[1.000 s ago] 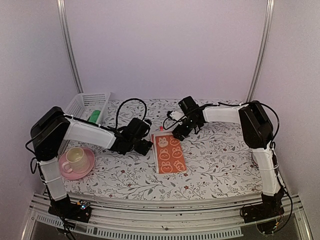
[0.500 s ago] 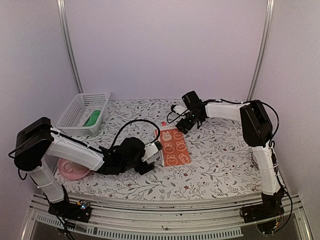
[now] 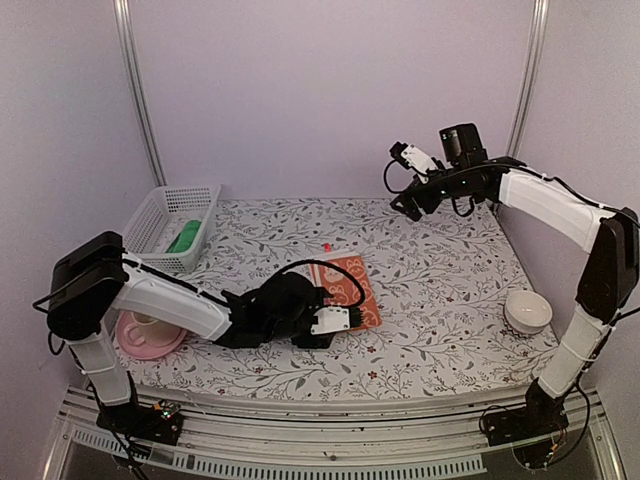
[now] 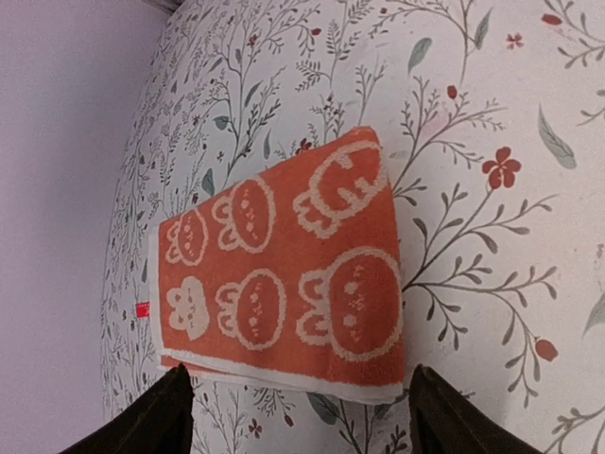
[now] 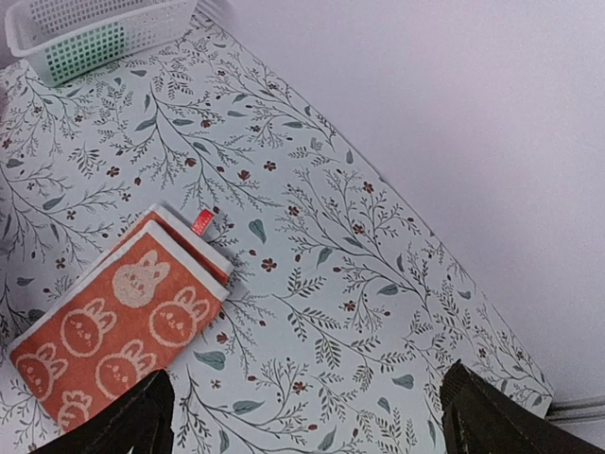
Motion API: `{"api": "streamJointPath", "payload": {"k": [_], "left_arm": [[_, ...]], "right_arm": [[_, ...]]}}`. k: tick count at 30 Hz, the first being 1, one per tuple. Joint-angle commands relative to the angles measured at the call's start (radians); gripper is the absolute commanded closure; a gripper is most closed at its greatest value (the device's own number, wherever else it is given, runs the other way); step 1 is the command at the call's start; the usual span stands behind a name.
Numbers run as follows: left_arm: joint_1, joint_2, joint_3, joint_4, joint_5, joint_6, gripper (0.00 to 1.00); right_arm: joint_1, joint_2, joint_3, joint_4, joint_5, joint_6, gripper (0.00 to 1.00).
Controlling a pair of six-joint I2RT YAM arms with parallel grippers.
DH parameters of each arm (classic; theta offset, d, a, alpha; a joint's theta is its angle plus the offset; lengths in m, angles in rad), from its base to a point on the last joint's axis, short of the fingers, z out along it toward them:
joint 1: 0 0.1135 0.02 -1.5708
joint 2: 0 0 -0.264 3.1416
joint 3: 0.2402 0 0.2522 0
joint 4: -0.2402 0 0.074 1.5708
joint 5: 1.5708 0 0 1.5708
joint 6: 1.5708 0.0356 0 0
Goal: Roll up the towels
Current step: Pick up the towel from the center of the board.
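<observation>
The orange-red towel (image 3: 365,298) with white rabbit figures lies folded flat in the middle of the table. It also shows in the left wrist view (image 4: 284,274) and the right wrist view (image 5: 113,317). My left gripper (image 3: 340,320) sits low at the towel's left long edge. It is open (image 4: 302,421), one finger toward each left corner, with nothing pinched. The green towel (image 3: 185,237) lies rolled in the white basket (image 3: 160,215). My right gripper (image 3: 404,203) hangs high at the back right, open (image 5: 302,421), with only tablecloth beneath it.
A pink saucer (image 3: 150,338) sits at the front left, partly behind my left arm. A white bowl (image 3: 527,312) stands at the right, near my right arm's base. The towel's red tag (image 5: 202,222) sticks out at its far corner. The basket (image 5: 85,33) is at the back left.
My left gripper swung down to the orange-red towel's left long edge and its jaws narrowed slightly. My right arm lifted off the towel's far end and rose to the back right.
</observation>
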Motion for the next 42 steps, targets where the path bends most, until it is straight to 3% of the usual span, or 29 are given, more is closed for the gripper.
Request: {"api": "streamJointPath", "payload": {"k": [1,8,12,16,21,26,30,35,38,42], "left_arm": [[-0.010,0.088,0.081,-0.125,0.052,0.088,0.24],[-0.021,0.139,0.122,-0.182,0.017,0.067,0.42],[-0.028,0.179,0.133,-0.184,-0.027,0.059,0.44],[-0.028,0.238,0.153,-0.200,-0.053,0.052,0.52],[-0.032,0.246,0.160,-0.224,-0.051,0.037,0.70],[-0.035,0.261,0.181,-0.255,-0.050,-0.003,1.00],[-0.034,0.260,0.202,-0.295,-0.038,-0.080,1.00],[-0.009,0.187,0.170,-0.295,0.075,-0.186,1.00],[0.020,0.140,0.148,-0.293,0.161,-0.245,1.00],[0.062,0.107,0.131,-0.302,0.284,-0.309,1.00]], "right_arm": [[-0.086,-0.087,-0.109,-0.024,-0.106,0.032,0.01],[-0.127,-0.240,-0.221,-0.015,-0.167,0.037,0.01],[-0.126,-0.279,-0.264,-0.009,-0.186,0.031,0.01],[-0.127,-0.303,-0.291,0.000,-0.186,0.012,0.01],[-0.126,-0.332,-0.339,0.017,-0.211,-0.043,0.01],[-0.126,-0.382,-0.451,0.093,-0.256,-0.163,0.01],[-0.126,-0.451,-0.607,0.170,-0.391,-0.342,0.01],[-0.112,-0.538,-0.823,0.286,-0.547,-0.647,0.01],[-0.027,-0.565,-0.939,0.370,-0.526,-0.812,0.01],[0.111,-0.521,-1.000,0.438,-0.431,-0.903,0.01]]}}
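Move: The folded orange towel lies flat ahead of my left hand, its middle about 9 cm forward, 3 cm to the right and 7 cm below. Its near-left corner is almost straight under my open fingers, some 7 cm down. The mug on its pink plate stands roughly 36 cm to this hand's left, level with it. From my right hand, the towel's middle is about 10 cm back, 13 cm left and 25 cm down; the white bowl is about 14 cm back and 22 cm right. I sink my left hand about 7 cm, nearly straight down, rolling it slightly while the fingers close and pinch the towel near its near-left corner; still gripping, I tip the fingers further down and ease back a little. My right hand, empty and wide open, goes about 6 cm right, then some 20 cm back, dropping late and turning counter-clockwise roughly 45 degrees. ##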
